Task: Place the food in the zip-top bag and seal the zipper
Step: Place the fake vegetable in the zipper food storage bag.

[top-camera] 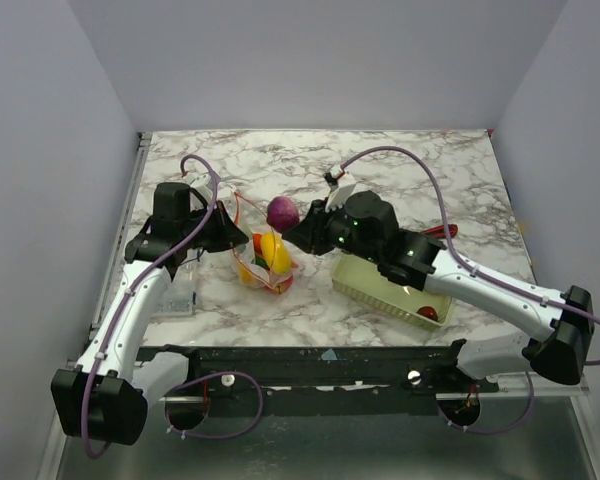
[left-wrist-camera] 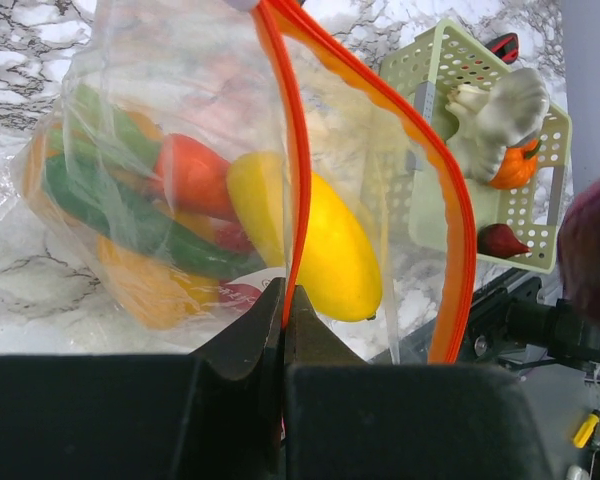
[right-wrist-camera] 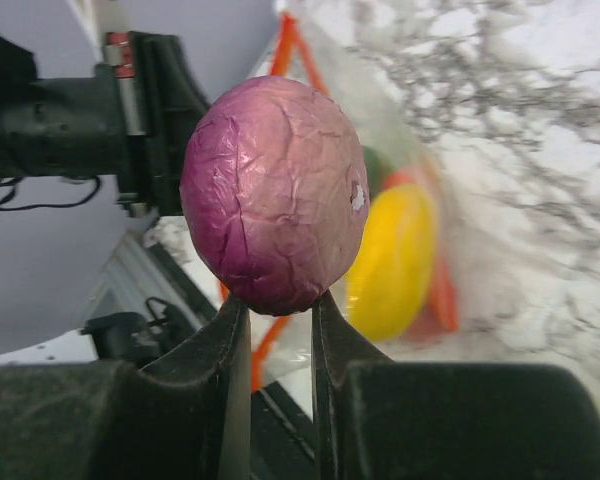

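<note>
The clear zip-top bag point(top-camera: 265, 262) stands open on the marble between the arms. Inside lie a yellow mango point(left-wrist-camera: 330, 240), a red piece point(left-wrist-camera: 195, 175), green pieces point(left-wrist-camera: 130, 215) and an orange piece. My left gripper point(left-wrist-camera: 285, 300) is shut on the red-orange zipper point(left-wrist-camera: 290, 150) at the bag's rim and holds that side up. My right gripper point(right-wrist-camera: 277, 305) pinches the bottom of a purple cabbage-like food piece point(right-wrist-camera: 275, 195), which hangs just above and behind the bag's mouth point(top-camera: 283, 212).
A pale green mesh basket point(top-camera: 385, 290) lies right of the bag, under my right arm. It holds a white garlic bulb point(left-wrist-camera: 500, 110), a small orange piece point(left-wrist-camera: 515, 168) and a dark red piece point(left-wrist-camera: 500, 240). A red-handled tool point(top-camera: 442, 231) lies behind it.
</note>
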`<action>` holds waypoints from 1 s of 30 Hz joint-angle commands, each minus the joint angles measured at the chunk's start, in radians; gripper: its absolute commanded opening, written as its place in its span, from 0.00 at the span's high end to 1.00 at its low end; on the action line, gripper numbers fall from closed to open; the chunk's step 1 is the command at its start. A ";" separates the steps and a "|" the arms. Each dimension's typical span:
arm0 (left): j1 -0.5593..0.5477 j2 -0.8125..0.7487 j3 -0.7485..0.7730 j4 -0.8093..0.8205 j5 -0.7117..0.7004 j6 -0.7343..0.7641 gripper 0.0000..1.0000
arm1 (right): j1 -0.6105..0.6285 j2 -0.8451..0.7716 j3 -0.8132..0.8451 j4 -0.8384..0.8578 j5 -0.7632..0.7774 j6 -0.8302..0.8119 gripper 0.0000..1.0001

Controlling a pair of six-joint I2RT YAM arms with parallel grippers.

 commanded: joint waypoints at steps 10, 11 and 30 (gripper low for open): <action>0.005 -0.040 -0.005 0.008 -0.001 0.011 1.00 | 0.215 0.222 0.207 -0.007 0.321 0.419 1.00; 0.005 -0.042 -0.006 0.010 0.000 0.010 1.00 | 0.228 0.236 0.218 -0.027 0.381 0.439 1.00; 0.012 -0.067 -0.018 0.024 0.004 -0.001 1.00 | 0.254 0.523 0.570 -0.374 0.650 0.248 1.00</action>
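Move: The bag mouth lies about 8 cm left of the right hand, which still holds the purple cabbage, some 3 cm back and 9 cm lower. The yellow vegetable in the bag is roughly 3 cm left, 6 cm back and 16 cm below; the pliers lie 12 cm right, 6 cm ahead and 22 cm below. From the left hand, still pinching the bag's rim, the mouth's middle is about 4 cm right, 1 cm ahead and 2 cm below. Right hand carries the cabbage about 9 cm left, back first, then forward and down towards the bag mouth. ##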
